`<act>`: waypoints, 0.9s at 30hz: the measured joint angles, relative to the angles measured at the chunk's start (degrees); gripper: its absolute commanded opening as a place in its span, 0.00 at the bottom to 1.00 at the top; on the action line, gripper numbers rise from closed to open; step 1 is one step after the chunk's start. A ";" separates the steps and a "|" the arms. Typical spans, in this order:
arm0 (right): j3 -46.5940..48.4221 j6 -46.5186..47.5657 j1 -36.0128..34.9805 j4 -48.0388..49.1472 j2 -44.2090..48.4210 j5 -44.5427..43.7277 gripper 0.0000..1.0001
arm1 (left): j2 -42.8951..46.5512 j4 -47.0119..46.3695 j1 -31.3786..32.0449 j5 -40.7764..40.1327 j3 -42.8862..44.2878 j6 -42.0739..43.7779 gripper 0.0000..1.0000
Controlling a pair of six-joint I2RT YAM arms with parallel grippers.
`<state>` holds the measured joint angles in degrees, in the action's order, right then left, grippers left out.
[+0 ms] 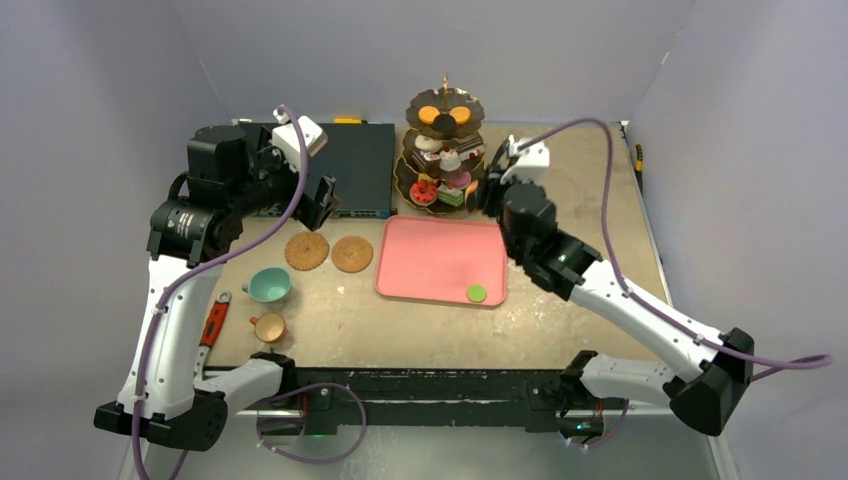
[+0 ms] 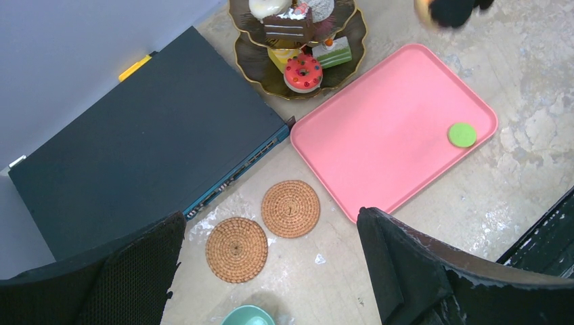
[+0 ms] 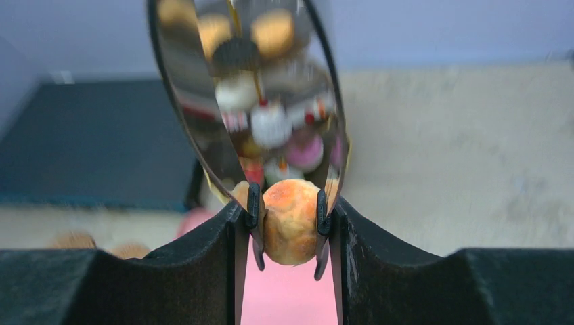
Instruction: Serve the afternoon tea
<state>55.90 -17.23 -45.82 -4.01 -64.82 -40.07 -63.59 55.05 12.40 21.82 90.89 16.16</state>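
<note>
In the right wrist view my right gripper (image 3: 290, 227) is shut on black tongs (image 3: 254, 215), and their tips clamp a round golden-brown pastry (image 3: 291, 220) above the pink tray (image 3: 284, 301). From above, that gripper (image 1: 490, 188) sits beside the dark three-tier stand (image 1: 444, 150), which carries small cakes. A green macaron (image 1: 476, 293) lies in the tray's near right corner. My left gripper (image 2: 271, 271) hangs open and empty above two woven coasters (image 2: 236, 248) (image 2: 290, 208). A teal cup (image 1: 268, 285) and a smaller tan cup (image 1: 269, 327) stand at the near left.
A dark flat box (image 1: 350, 165) lies at the back left, against the stand. A red-handled tool (image 1: 215, 322) rests left of the tan cup. The pink tray (image 1: 440, 260) fills the table's middle. Walls close in on three sides.
</note>
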 measured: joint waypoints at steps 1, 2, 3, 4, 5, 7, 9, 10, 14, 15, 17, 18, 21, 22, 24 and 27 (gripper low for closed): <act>2.80 1.95 0.74 1.11 -0.09 0.13 0.41 | 0.00 0.00 0.00 0.00 0.00 0.00 0.99; 5.03 3.50 1.53 2.21 -0.24 0.20 0.41 | 0.00 -0.02 0.00 0.00 0.00 0.00 0.99; 7.87 5.38 2.78 3.52 -0.63 0.55 0.41 | 0.00 0.00 0.00 0.00 0.00 0.00 0.99; 10.78 7.15 4.15 4.96 -1.49 0.76 0.41 | 0.00 -0.02 0.00 0.00 0.00 0.00 0.99; 13.79 8.83 5.66 6.32 -2.71 1.05 0.41 | 0.00 -0.02 0.00 0.00 0.00 0.00 0.99; 19.41 11.63 8.39 9.07 -5.95 2.25 0.41 | 0.00 0.00 0.00 0.00 0.00 0.00 0.99; 23.74 13.88 10.51 11.10 -9.53 3.63 0.41 | 0.00 0.00 0.00 0.00 0.00 0.00 0.99; 26.01 14.95 11.39 12.04 -11.80 4.28 0.41 | 0.00 -0.02 0.00 0.00 0.00 0.00 0.99; 33.48 17.92 13.70 13.94 -21.05 7.43 0.41 | 0.00 -0.04 0.00 0.00 0.00 -0.02 0.99; 35.19 18.47 14.12 14.21 -23.50 8.39 0.41 | 0.00 -0.04 0.00 0.00 0.00 -0.02 0.99; 38.05 19.26 14.88 14.27 -27.91 10.01 0.41 | 0.00 -0.04 0.00 -0.02 0.00 -0.02 0.99; 39.23 19.50 15.21 14.34 -29.83 10.73 0.41 | 0.00 -0.07 0.00 -0.02 0.00 -0.02 0.99; 41.31 19.82 15.91 14.36 -33.97 12.90 0.41 | 0.02 -0.07 0.00 -0.09 0.00 0.00 0.99; 41.88 19.87 16.09 14.32 -35.12 13.22 0.42 | 0.02 -0.07 0.00 -0.11 -0.02 0.00 0.99; 42.93 19.85 16.37 14.34 -36.89 14.25 0.43 | 0.02 -0.07 0.00 -0.15 -0.02 0.00 0.99; 44.09 19.74 16.68 14.34 -38.58 15.67 0.51 | 0.02 -0.07 0.00 -0.17 -0.04 0.00 0.99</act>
<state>99.98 2.50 -29.15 10.33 -103.39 -24.40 -63.57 54.98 12.40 21.65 90.85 16.16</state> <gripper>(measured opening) 0.448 0.993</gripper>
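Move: My right hand holds the tongs with the orange bun in their tips. The stand's top tier is about 17 cm ahead of it and 7 cm left, roughly level. The middle tier sits some 10 cm beneath the top one. The green biscuit lies on the tray about 4 cm back, 1 cm right and 20 cm below my right hand. From my left hand the top tier is about 23 cm ahead, 20 cm right and 7 cm lower. My right hand swings the bun up some 18 cm and out about 20 cm towards the stand's top tier, climbing steeply first, then reaching forward and sinking some 6 cm at the end. It veers slightly right, then back left, while the wrist tips up about 20 degrees and my fingers keep their squeeze on the tongs. ##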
